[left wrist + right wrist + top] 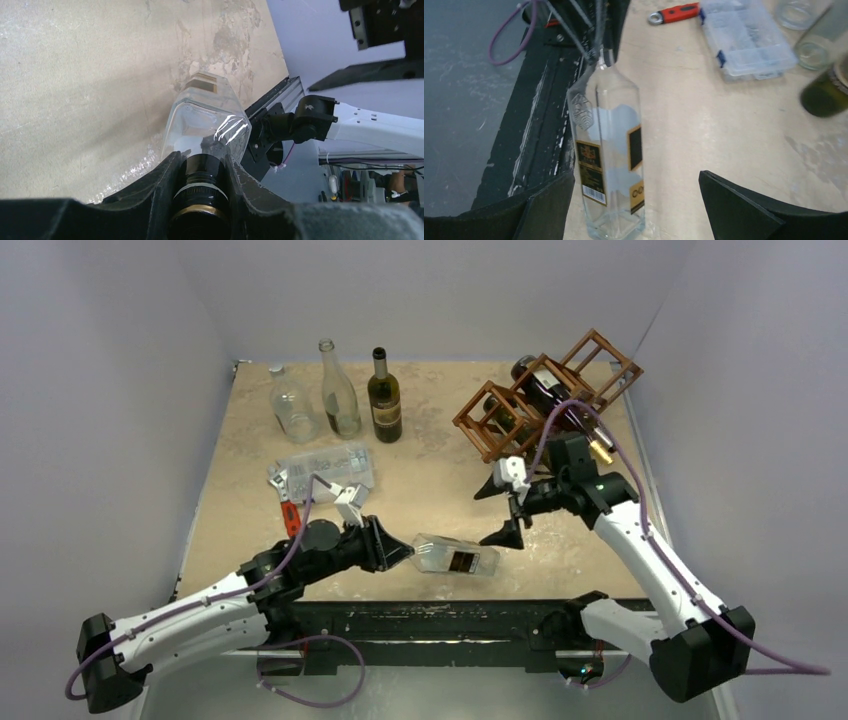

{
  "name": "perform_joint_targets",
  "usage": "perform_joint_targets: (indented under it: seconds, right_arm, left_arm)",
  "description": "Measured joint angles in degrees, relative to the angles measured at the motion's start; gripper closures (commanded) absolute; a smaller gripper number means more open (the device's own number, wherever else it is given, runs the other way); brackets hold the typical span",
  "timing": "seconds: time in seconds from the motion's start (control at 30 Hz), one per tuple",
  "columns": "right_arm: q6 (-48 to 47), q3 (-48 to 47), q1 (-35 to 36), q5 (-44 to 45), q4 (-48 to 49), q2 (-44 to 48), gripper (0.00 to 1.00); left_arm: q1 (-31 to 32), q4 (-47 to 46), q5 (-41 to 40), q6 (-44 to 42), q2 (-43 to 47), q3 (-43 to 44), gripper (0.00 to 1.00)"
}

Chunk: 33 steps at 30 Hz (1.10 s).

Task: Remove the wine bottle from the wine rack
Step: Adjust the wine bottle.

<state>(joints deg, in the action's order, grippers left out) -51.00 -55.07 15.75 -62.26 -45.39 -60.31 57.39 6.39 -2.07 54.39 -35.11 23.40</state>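
A clear square bottle (458, 556) with black and gold labels is held tilted in the air near the table's front edge. My left gripper (400, 548) is shut on its dark capped neck (202, 167), and the glass body (207, 122) stretches away from the fingers. My right gripper (487, 516) stands open just beyond the bottle's base. In the right wrist view that base (616, 220) lies between the spread fingers (544, 205), nearer the left one. The reddish-brown wine rack (500, 425) stands at the back right, and a dark wine bottle (548, 390) lies in it.
Three bottles stand at the back: a squat clear one (293, 405), a tall clear one (340, 390) and a dark green one (384, 400). A clear plastic box (325, 470) and a red-handled tool (290, 512) lie at the left. A black rail (440, 615) edges the table's front.
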Motion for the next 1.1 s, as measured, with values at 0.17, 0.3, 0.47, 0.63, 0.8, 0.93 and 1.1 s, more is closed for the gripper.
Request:
perform_joint_targets:
  seconds: [0.17, 0.3, 0.47, 0.63, 0.8, 0.93, 1.1]
  right_arm:
    - [3.3, 4.3, 12.2, 6.3, 6.0, -1.0, 0.01]
    - [5.9, 4.7, 15.9, 10.6, 10.4, -4.1, 0.01]
    - [8.0, 5.4, 18.4, 13.3, 15.3, -5.8, 0.01]
    - [8.8, 6.8, 19.1, 13.4, 18.1, -5.9, 0.01]
    - [9.1, 6.8, 19.1, 12.9, 19.7, -6.2, 0.01]
    - [10.1, 6.9, 19.1, 11.2, 20.4, -6.2, 0.01]
    - [11.1, 7.5, 19.2, 8.9, 21.0, -6.3, 0.01]
  left_arm:
    - [0.0, 3.4, -0.1, -0.7, -5.6, 6.0, 1.00]
    - [0.0, 7.1, -0.8, -1.6, -9.6, 11.3, 1.00]
    - [0.0, 12.7, -2.9, -2.4, -13.9, 17.9, 1.00]
    - [-0.2, 14.3, -2.7, -6.4, -16.6, 21.2, 1.00]
    - [-0.5, 14.8, 1.4, -15.0, -19.7, 24.7, 1.00]
    - [-0.6, 14.6, 6.7, -23.8, -21.3, 26.4, 1.00]
    - [-0.7, 16.5, 10.7, -34.1, -24.1, 31.6, 1.00]
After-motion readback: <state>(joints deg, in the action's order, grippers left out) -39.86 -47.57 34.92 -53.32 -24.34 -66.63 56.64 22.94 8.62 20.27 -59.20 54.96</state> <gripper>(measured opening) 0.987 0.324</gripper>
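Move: The clear wine bottle is already held by the neck in the left fingers. Its middle lies about 9 cm to that hand's right, 1 cm back and 5 cm below it. The open right gripper is some 14 cm right of the left hand, 6 cm forward and 4 cm above. From the right hand, the bottle's middle is about 7 cm back, 5 cm left and 9 cm below; the wine rack's middle is some 23 cm ahead, 12 cm right and 12 cm below. The bottle, neck still gripped, is lifted about 6 cm by the left hand while it also goes some 4 cm right; late on, the wrist rolls about 35 degrees clockwise seen from behind it, fingers tipping a little further down. The right hand, wide open, moves about 7 cm left and 5 cm down, mostly early, bringing its fingers around the bottle just below the left grip without closing. ##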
